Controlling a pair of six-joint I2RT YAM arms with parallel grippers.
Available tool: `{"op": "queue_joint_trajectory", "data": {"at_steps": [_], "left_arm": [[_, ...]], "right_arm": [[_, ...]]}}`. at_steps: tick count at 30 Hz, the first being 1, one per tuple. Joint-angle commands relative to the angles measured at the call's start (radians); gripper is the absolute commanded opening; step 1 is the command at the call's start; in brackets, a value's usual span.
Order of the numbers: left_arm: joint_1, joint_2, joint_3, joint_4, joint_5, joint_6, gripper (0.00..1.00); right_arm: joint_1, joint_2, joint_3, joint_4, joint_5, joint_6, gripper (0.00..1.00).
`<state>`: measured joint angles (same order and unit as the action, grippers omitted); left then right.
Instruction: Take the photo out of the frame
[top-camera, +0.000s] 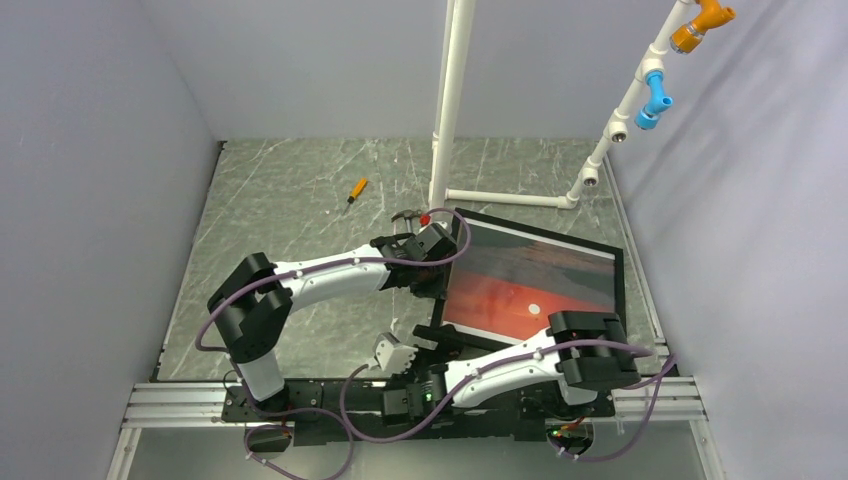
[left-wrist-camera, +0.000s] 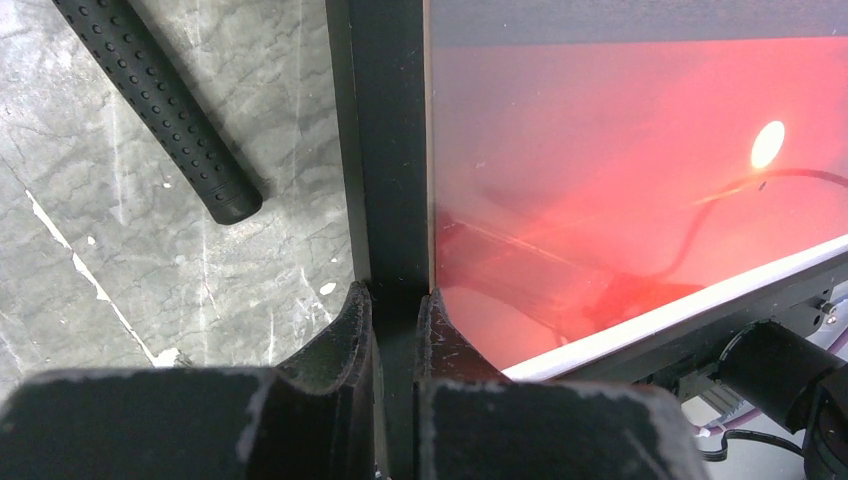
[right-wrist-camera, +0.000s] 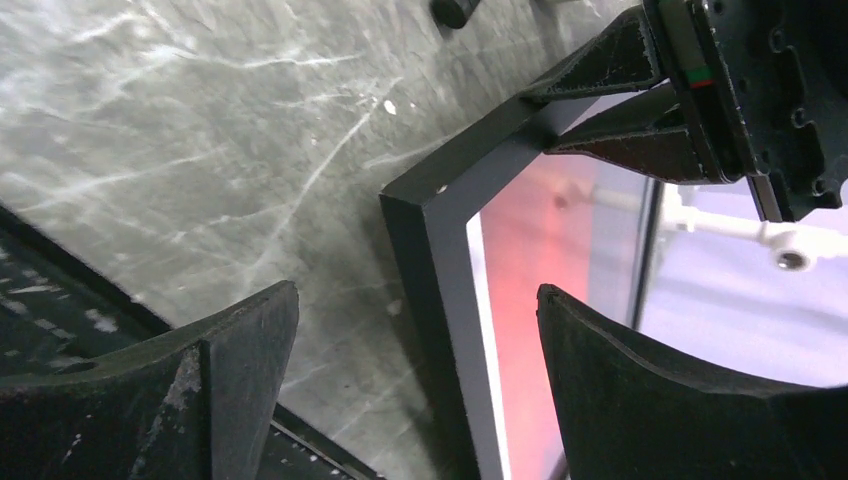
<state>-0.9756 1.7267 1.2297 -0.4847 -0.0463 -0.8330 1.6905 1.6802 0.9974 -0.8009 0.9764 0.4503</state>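
The thin black frame (top-camera: 620, 285) lies right of centre with the red-orange sunset photo (top-camera: 530, 285) still inside it. My left gripper (top-camera: 443, 262) is shut on the frame's left border; in the left wrist view its fingers (left-wrist-camera: 395, 295) pinch that border (left-wrist-camera: 385, 150), with the photo (left-wrist-camera: 620, 150) to their right. My right gripper (top-camera: 425, 338) is open by the frame's near-left corner. In the right wrist view its fingers (right-wrist-camera: 417, 290) stand either side of the corner (right-wrist-camera: 430, 230) without touching it, with the photo (right-wrist-camera: 540, 230) beyond.
A black-handled hammer (left-wrist-camera: 160, 110) lies just left of the frame, its head near the white pipe stand (top-camera: 450, 100). An orange screwdriver (top-camera: 356, 190) lies at the back left. A second pipe with blue (top-camera: 652, 100) and orange (top-camera: 700, 22) fittings rises at the back right. Grey walls enclose the table.
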Motion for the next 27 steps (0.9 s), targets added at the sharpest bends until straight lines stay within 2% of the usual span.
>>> {"op": "queue_joint_trajectory", "data": {"at_steps": [1, 8, 12, 16, 18, 27], "left_arm": [[-0.003, -0.079, 0.029, 0.090, 0.095, 0.002, 0.00], [-0.003, -0.093, 0.025, 0.089, 0.108, -0.004, 0.00], [-0.002, -0.096, 0.022, 0.095, 0.117, -0.009, 0.00], [-0.002, -0.098, 0.025, 0.090, 0.118, -0.009, 0.00], [0.000, -0.102, 0.021, 0.090, 0.120, -0.012, 0.00], [0.000, -0.173, 0.028, 0.093, 0.123, -0.033, 0.00]], "right_arm": [[-0.043, 0.044, 0.009, -0.102, 0.087, -0.018, 0.90], [-0.086, 0.080, -0.019, -0.040, 0.136, -0.074, 0.87], [-0.098, 0.099, -0.033, -0.009, 0.150, -0.101, 0.81], [-0.103, 0.122, -0.039, 0.006, 0.169, -0.106, 0.62], [-0.104, 0.130, -0.037, -0.007, 0.187, -0.089, 0.59], [-0.104, 0.110, 0.001, -0.162, 0.288, 0.108, 0.21]]}}
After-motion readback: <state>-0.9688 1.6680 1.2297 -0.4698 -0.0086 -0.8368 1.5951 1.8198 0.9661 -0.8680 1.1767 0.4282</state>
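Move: The frame's near-left corner lies about 5 cm ahead of the open right hand, 2 cm to its right and barely 1 cm lower. From that hand, the middle of the photo is some 11 cm ahead and 19 cm to the right, and the hammer handle about 14 cm ahead, 5 cm left and lower. The left hand already grips the frame's left bar; that same corner lies roughly 6 cm back from it. Right hand reaches about 6 cm forward-right and pinches the frame's near-left corner; left, still gripping, rises 2.5 cm. ##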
